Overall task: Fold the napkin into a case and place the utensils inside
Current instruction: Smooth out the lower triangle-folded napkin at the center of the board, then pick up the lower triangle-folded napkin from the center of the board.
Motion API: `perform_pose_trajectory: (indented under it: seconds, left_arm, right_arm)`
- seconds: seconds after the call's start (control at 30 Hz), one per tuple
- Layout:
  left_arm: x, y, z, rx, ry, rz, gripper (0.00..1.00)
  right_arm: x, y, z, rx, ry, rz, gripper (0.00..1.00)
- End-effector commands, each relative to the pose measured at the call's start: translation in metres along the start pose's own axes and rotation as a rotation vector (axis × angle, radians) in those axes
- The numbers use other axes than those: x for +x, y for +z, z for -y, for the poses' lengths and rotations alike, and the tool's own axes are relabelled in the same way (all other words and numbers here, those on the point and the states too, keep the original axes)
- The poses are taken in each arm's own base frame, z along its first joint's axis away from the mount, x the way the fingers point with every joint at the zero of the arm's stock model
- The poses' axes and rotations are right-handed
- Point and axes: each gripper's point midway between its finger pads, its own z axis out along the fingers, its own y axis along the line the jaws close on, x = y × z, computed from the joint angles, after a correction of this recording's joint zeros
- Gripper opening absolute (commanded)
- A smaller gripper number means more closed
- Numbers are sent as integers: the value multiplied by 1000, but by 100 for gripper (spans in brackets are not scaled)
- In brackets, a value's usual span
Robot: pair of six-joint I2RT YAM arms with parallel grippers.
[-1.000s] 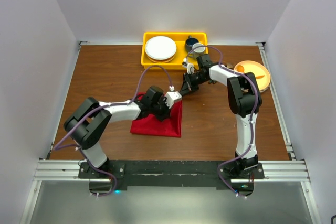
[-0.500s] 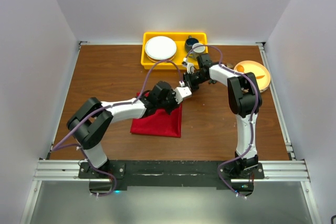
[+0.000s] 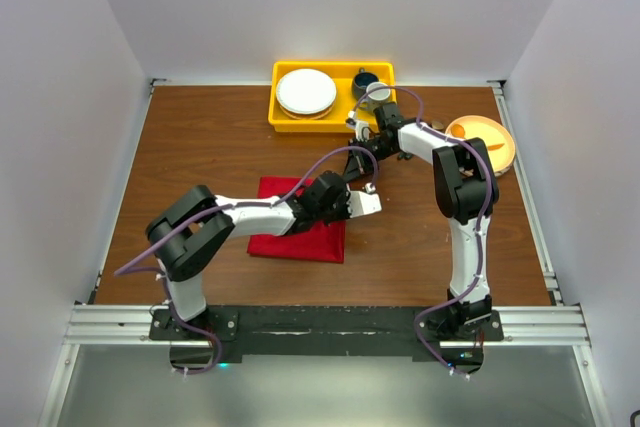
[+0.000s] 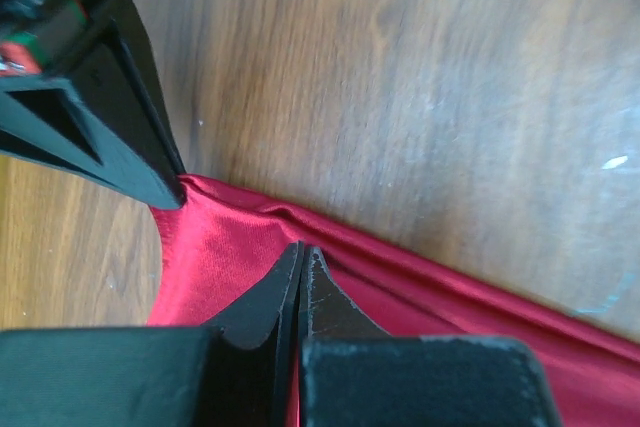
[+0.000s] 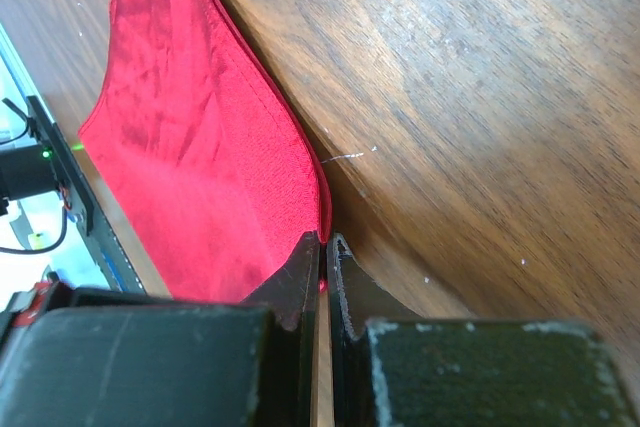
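The red napkin lies partly folded on the brown table, left of centre. My left gripper reaches over its far right corner and is shut, empty, above the cloth. In the left wrist view its jaws meet with red fabric beneath them. My right gripper comes in from the right and is shut on the same edge. Its black finger shows touching the cloth's corner. In the right wrist view that gripper holds the napkin's hem. The utensils are too small to make out.
A yellow tray at the back holds a white plate and a dark cup. An orange plate sits at the right, behind the right arm. White walls enclose the table on three sides.
My left arm has swung right, carrying its gripper from over the napkin's middle to its right edge. The napkin's far edge now shows. The right gripper has not moved.
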Motion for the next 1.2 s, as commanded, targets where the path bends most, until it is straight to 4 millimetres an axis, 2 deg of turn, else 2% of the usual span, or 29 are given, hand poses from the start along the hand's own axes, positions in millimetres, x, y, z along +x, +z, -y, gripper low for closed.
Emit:
perform_pose_trajectory:
  seconds: [0.0, 0.13, 0.27, 0.33, 0.47, 0.63, 0.77, 1.03, 1.17]
  left_arm:
    - [-2, 10, -10, -42, 41, -14, 0]
    - [4, 16, -4, -25, 45, -29, 0]
    - [14, 19, 2, -7, 50, -55, 0]
    - [19, 20, 5, 2, 53, -68, 0]
    - [26, 21, 8, 5, 60, -83, 0]
    - [30, 22, 10, 10, 62, -94, 0]
    - [30, 23, 11, 17, 65, -95, 0]
    - [22, 20, 5, 6, 62, -88, 0]
    - [8, 15, -5, -20, 49, -64, 4]
  right_arm:
    - [-18, -11, -20, -27, -59, 41, 0]
    - [-18, -14, -28, -55, -55, 43, 0]
    - [-16, -19, -48, -115, -51, 47, 0]
    - [-11, -21, -60, -143, -47, 43, 0]
    - [3, -20, -66, -166, -4, 14, 0]
    - [30, -8, -60, -173, 66, -43, 0]
    - [47, 7, -40, -122, 117, -88, 0]
    - [48, 20, -10, -32, 141, -90, 0]
    - [51, 23, 4, 24, 131, -99, 0]
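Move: The napkin's right edge lies directly under the shut left fingers, about 3 cm down; from the shut right fingers that spot is some 6 cm back, 1 cm left and 2 cm lower. The napkin's far right corner is at the right fingertips, 6 cm ahead of the left hand. The yellow tray's middle lies about 19 cm ahead of the right hand and 4 cm left, the grey mug 19 cm ahead and 6 cm right. Left sinks 2 cm onto the napkin's edge; right rises, swings about 5 cm back towards left, then sinks. ##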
